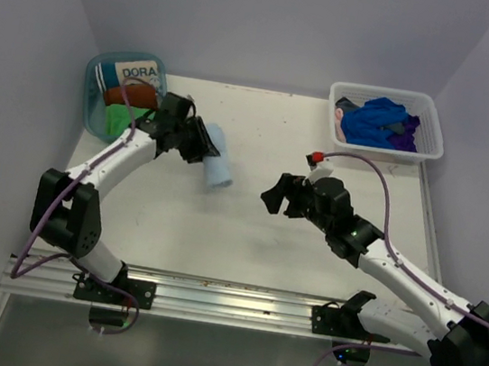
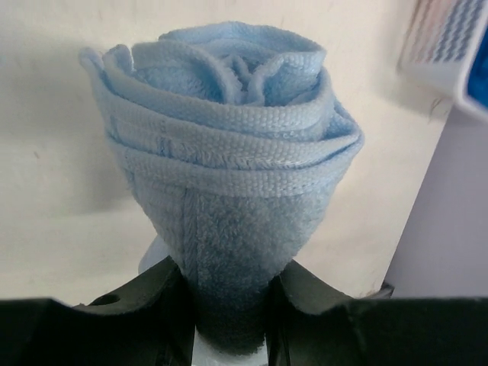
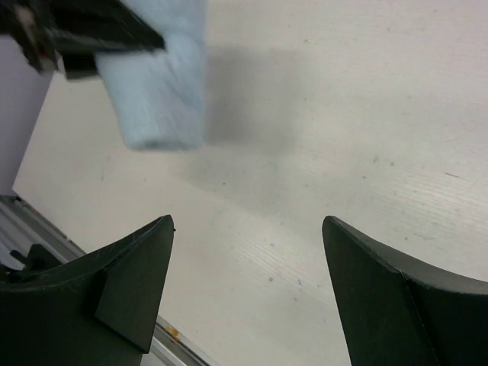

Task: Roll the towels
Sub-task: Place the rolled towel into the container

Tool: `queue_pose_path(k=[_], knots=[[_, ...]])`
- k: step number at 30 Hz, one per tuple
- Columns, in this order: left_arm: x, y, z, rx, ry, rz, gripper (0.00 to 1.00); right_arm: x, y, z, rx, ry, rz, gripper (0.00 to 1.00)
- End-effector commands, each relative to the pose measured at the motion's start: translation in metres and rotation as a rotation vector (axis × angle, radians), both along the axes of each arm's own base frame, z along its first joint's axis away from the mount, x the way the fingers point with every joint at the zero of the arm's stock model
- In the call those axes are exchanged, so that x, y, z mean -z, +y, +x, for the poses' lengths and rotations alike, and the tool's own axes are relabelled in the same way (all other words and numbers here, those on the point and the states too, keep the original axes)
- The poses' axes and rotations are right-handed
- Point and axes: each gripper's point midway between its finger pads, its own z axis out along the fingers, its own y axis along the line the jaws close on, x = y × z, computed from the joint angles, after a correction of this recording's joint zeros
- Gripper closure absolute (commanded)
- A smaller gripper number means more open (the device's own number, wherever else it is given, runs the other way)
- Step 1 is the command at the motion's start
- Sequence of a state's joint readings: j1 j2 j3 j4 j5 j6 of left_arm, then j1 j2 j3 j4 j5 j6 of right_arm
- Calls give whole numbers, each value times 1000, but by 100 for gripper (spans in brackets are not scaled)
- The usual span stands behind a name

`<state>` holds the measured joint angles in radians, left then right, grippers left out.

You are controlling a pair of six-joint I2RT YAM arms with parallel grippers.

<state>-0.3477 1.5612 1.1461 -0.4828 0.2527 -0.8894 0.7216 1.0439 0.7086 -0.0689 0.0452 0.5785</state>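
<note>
A rolled light blue towel (image 1: 218,168) sticks out of my left gripper (image 1: 200,146), which is shut around its middle, left of the table's middle. The left wrist view looks down the roll (image 2: 229,160), its spiral end facing away and both dark fingers (image 2: 164,305) pressed into it. My right gripper (image 1: 273,193) hangs open at mid-table, a short way right of the roll, nothing between its fingers (image 3: 137,290). The right wrist view shows the roll (image 3: 164,99) up at the left. Bright green (image 1: 121,118) and rust-brown (image 1: 134,95) towels lie in the left tub. Dark blue (image 1: 376,121) and purple (image 1: 406,137) towels fill the right basket.
A teal tub (image 1: 90,116) at the back left also holds a white-and-teal "DORA" item (image 1: 140,71). A white slotted basket (image 1: 434,128) stands at the back right. A metal rail (image 1: 229,295) runs along the table's near edge, by both arm bases.
</note>
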Motion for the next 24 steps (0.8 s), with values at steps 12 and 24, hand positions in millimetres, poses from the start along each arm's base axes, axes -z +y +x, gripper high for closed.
queue_pose_path(k=[12, 24], knots=[[-158, 201, 165, -635, -490, -32, 70, 27, -16, -14, 2, 88, -102, 17], [-125, 282, 248, -898, -640, -189, 70, 39, -5, -17, -24, 175, -101, 17]])
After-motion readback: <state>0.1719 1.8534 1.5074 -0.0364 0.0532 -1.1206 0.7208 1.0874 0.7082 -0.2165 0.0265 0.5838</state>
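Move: The rolled light-blue towel is already in the left hand. The teal container it is bound for has its middle about 18 cm ahead, 25 cm to the left and 9 cm below; inside are the green towel (11 ahead, 22 left), the brown towel (17 ahead, 24 left) and the DORA towel (24 ahead, 26 left), all roughly 9 cm below. From the empty right hand the container lies some 26 cm ahead, 46 left and 14 below. Keeping its pinch on the rolled light-blue towel, the left hand sweeps quickly left and forward, about 25 cm left and a little less forward, climbing some 14 cm as it leaves the open table and then dipping 4 to 5 cm as it comes over the far part of the container; the wrist turns about 45 degrees counter-clockwise and tips its fingers up and outward on the way. The empty right hand stays open and drifts down about 4 cm and slightly back over the bare table. ##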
